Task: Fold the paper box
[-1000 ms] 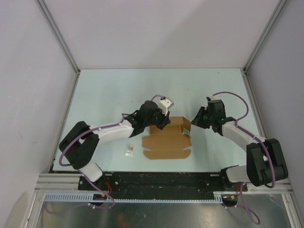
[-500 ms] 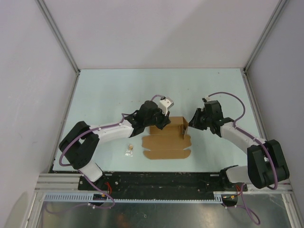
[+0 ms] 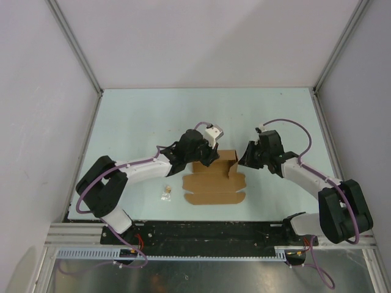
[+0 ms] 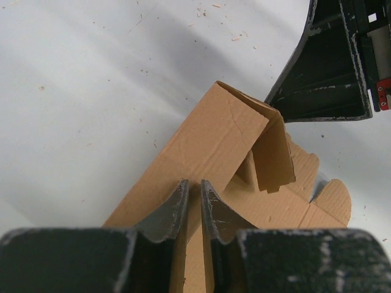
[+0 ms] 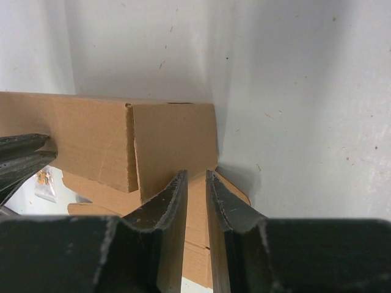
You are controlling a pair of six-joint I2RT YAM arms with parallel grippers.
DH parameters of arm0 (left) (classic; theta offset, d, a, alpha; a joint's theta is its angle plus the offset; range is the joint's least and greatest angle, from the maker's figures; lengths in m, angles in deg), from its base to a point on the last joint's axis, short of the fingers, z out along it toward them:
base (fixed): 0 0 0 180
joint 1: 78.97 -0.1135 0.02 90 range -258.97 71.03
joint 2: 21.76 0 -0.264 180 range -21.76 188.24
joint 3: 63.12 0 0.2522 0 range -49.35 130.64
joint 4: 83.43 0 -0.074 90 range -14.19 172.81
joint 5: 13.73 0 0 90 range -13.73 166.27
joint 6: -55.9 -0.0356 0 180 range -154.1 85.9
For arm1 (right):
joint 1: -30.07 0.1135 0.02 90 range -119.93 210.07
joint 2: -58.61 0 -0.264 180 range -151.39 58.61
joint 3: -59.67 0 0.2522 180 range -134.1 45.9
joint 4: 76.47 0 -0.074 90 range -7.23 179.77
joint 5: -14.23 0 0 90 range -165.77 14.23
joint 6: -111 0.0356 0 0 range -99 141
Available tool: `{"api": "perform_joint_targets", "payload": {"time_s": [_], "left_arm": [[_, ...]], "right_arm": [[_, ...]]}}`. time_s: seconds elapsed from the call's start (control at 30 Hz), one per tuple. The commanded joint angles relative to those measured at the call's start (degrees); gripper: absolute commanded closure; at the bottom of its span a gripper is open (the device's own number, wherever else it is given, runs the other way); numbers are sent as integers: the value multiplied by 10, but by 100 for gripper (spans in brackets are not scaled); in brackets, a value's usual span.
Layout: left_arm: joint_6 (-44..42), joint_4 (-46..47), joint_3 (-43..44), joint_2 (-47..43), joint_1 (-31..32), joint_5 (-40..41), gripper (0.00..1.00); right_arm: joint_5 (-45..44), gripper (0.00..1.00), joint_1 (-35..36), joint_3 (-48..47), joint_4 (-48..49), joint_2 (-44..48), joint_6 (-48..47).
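Observation:
The paper box (image 3: 214, 183) is a brown cardboard sheet lying near the middle of the table, with its back wall (image 4: 208, 131) raised. My left gripper (image 3: 209, 160) comes in from the left and is shut on that wall, whose edge runs between the fingers (image 4: 178, 204). At the wall's right end a short end flap (image 5: 174, 143) stands upright and turns inward. My right gripper (image 5: 195, 177) is at that flap, its fingers (image 5: 223, 198) almost together with the cardboard between them. It shows as a black body (image 4: 321, 67) in the left wrist view.
A small clear bag of tiny tan bits (image 3: 166, 191) lies on the table left of the box. White enclosure walls stand on three sides. A metal rail (image 3: 214, 235) carrying both arm bases runs along the near edge.
My right gripper has moved left up to the box's right end, and the end flap there now stands more upright. The left gripper has kept its hold and place.

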Motion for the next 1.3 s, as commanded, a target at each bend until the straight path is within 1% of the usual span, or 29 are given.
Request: {"api": "perform_joint_targets", "payload": {"time_s": [0.0, 0.3, 0.6, 0.8, 1.1, 1.27], "left_arm": [[-12, 12, 3, -2, -2, -17, 83], [-11, 12, 2, -3, -2, -19, 83], [-10, 12, 1, -6, -2, -18, 83], [-11, 12, 0, -5, -2, -17, 83], [-11, 12, 2, -4, -2, -16, 83], [-12, 12, 2, -3, -2, -15, 83]], "right_arm": [[3, 76, 12, 1, 7, 9, -28], [-22, 71, 33, 2, 39, 8, -89], [-6, 59, 42, 24, 89, 20, -151], [7, 57, 44, 44, 118, 25, -162], [7, 57, 58, 58, 104, 63, -187], [13, 55, 66, 70, 122, 68, -190]]}}
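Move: The box's right side flap stands about 2 cm left of the right fingertips, 1 cm back and some 2 cm lower. Joined to it, the raised wall has its middle about 9 cm left of that hand, 1 cm ahead and 2 cm below. The flat panel lies 9 cm left, 6 cm back and 5 cm below. From the left hand, the side flap is about 6 cm right, 1 cm back and 2 cm down. Leftward and then back, roughly 2 cm in all, the right hand works against the outside of the side flap, dipping slightly before it rises again. Meanwhile its wrist swings counter-clockwise and the fingers tip up, each by 15 to 20 degrees, and the fingers spread plainly wider. The left hand stays put, its nearly shut fingertips still against the raised wall. ##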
